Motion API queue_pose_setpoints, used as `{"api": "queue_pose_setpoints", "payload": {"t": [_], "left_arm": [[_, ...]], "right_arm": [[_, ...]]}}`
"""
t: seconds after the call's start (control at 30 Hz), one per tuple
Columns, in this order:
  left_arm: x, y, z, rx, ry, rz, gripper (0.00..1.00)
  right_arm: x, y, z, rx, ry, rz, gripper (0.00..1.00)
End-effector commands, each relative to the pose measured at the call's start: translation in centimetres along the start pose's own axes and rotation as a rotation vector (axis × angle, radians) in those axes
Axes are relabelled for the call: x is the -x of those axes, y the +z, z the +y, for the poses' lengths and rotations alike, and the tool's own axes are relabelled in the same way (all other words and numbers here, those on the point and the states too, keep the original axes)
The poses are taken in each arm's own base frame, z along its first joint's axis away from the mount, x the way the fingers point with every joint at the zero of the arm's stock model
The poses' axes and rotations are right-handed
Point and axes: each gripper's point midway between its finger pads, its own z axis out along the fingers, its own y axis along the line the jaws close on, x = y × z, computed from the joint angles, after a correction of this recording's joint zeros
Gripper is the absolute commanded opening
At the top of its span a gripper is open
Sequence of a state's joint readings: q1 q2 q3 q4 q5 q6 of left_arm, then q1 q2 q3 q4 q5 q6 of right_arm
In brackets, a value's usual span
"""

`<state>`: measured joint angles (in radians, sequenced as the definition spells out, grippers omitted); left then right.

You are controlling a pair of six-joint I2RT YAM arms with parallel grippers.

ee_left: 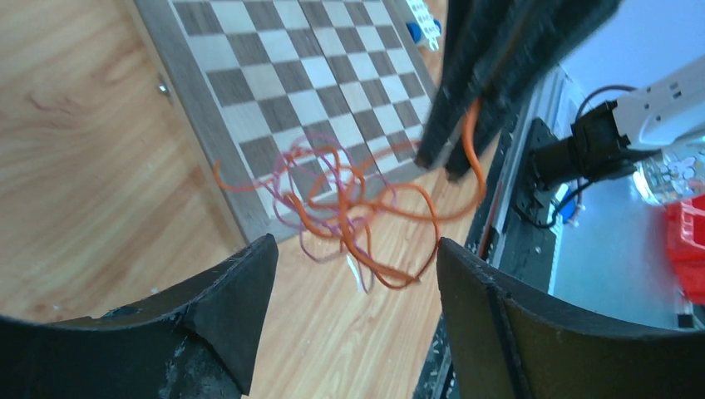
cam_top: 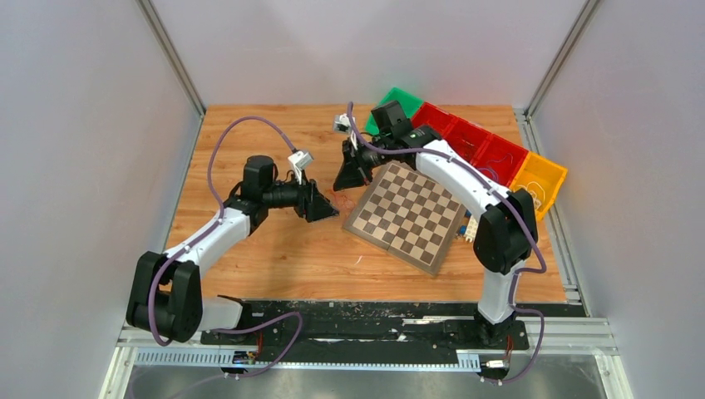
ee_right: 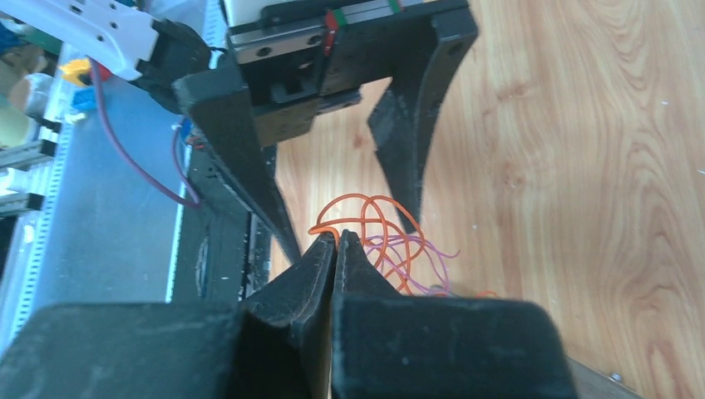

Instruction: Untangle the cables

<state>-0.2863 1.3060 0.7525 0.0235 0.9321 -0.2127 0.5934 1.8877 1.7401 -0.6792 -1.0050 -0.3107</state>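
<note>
The cables (ee_left: 349, 208) are a small loose knot of thin orange and purple wires, hanging well above the wood at the chessboard's corner. In the top view the cables (cam_top: 337, 199) show only faintly between the two grippers. My right gripper (ee_right: 337, 237) is shut, with an orange strand pinched at its tips, and it comes down from the upper right in the left wrist view (ee_left: 449, 166). My left gripper (ee_left: 353, 249) is open, its fingertips on either side of the knot. Orange loops lie between its jaws.
A chessboard (cam_top: 407, 216) lies tilted on the wooden table, right of the grippers. Green (cam_top: 401, 96), red (cam_top: 478, 141) and yellow (cam_top: 540, 179) bins stand along the back right. Small blue and white pieces (cam_top: 467, 229) sit by the board's right edge.
</note>
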Motion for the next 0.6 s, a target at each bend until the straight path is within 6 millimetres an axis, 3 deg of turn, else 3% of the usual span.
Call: {"api": "queue_pose_setpoints", "payload": {"t": [0.0, 0.07, 0.1, 0.13, 0.17, 0.23, 0.4, 0.57], "left_arm": [[4.2, 0.0, -0.5, 0.016, 0.076, -0.130, 0.76], [4.4, 0.1, -0.5, 0.008, 0.060, -0.139, 0.65], [4.2, 0.2, -0.4, 0.011, 0.050, -0.135, 0.53], [3.8, 0.3, -0.2, 0.014, 0.042, -0.126, 0.46], [3.1, 0.3, 0.1, 0.023, 0.022, -0.102, 0.35], [1.6, 0.0, 0.6, 0.042, 0.027, -0.057, 0.25], [-2.3, -1.7, 2.6, 0.090, 0.023, 0.008, 0.19], [-4.3, -3.8, 5.4, 0.158, -0.069, 0.053, 0.10]], "right_arm": [[3.8, 0.2, 3.2, 0.100, -0.025, -0.085, 0.00], [5.0, 0.0, 3.7, 0.106, -0.037, -0.111, 0.00], [6.0, -0.3, 3.8, 0.101, -0.054, -0.131, 0.00], [7.0, -0.7, 4.0, 0.092, -0.074, -0.149, 0.00], [8.2, -1.4, 4.1, 0.073, -0.096, -0.171, 0.00], [10.7, -3.4, 3.8, 0.021, -0.126, -0.225, 0.00], [16.9, -9.7, 3.0, -0.113, -0.163, -0.415, 0.00], [20.6, -14.2, 2.9, -0.213, -0.213, -0.545, 0.00]]}}
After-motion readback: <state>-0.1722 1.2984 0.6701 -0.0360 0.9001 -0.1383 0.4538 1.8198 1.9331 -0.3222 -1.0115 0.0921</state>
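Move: The tangle of orange and pink cables hangs from the right fingers. Its middle is about 2 cm ahead, 2 cm right and 1 cm above the open left hand. From the right hand it is some 5 cm below, 1 cm back and 2 cm right. The chessboard's middle lies roughly 11 cm ahead, 18 cm right and 17 cm below the left hand. A white scrap sits about 2 cm back, 6 cm right and 17 cm below that hand. Slightly forward and up, about 2 cm, the left hand edges to the hanging tangle while its fingers close and pinch a pink strand, then turns back to pull down and leftward. The right hand, still gripping the orange cable, first eases left, then sweeps up some 15 cm and forward about 7, its fingers tilting upward, away from the left hand. ##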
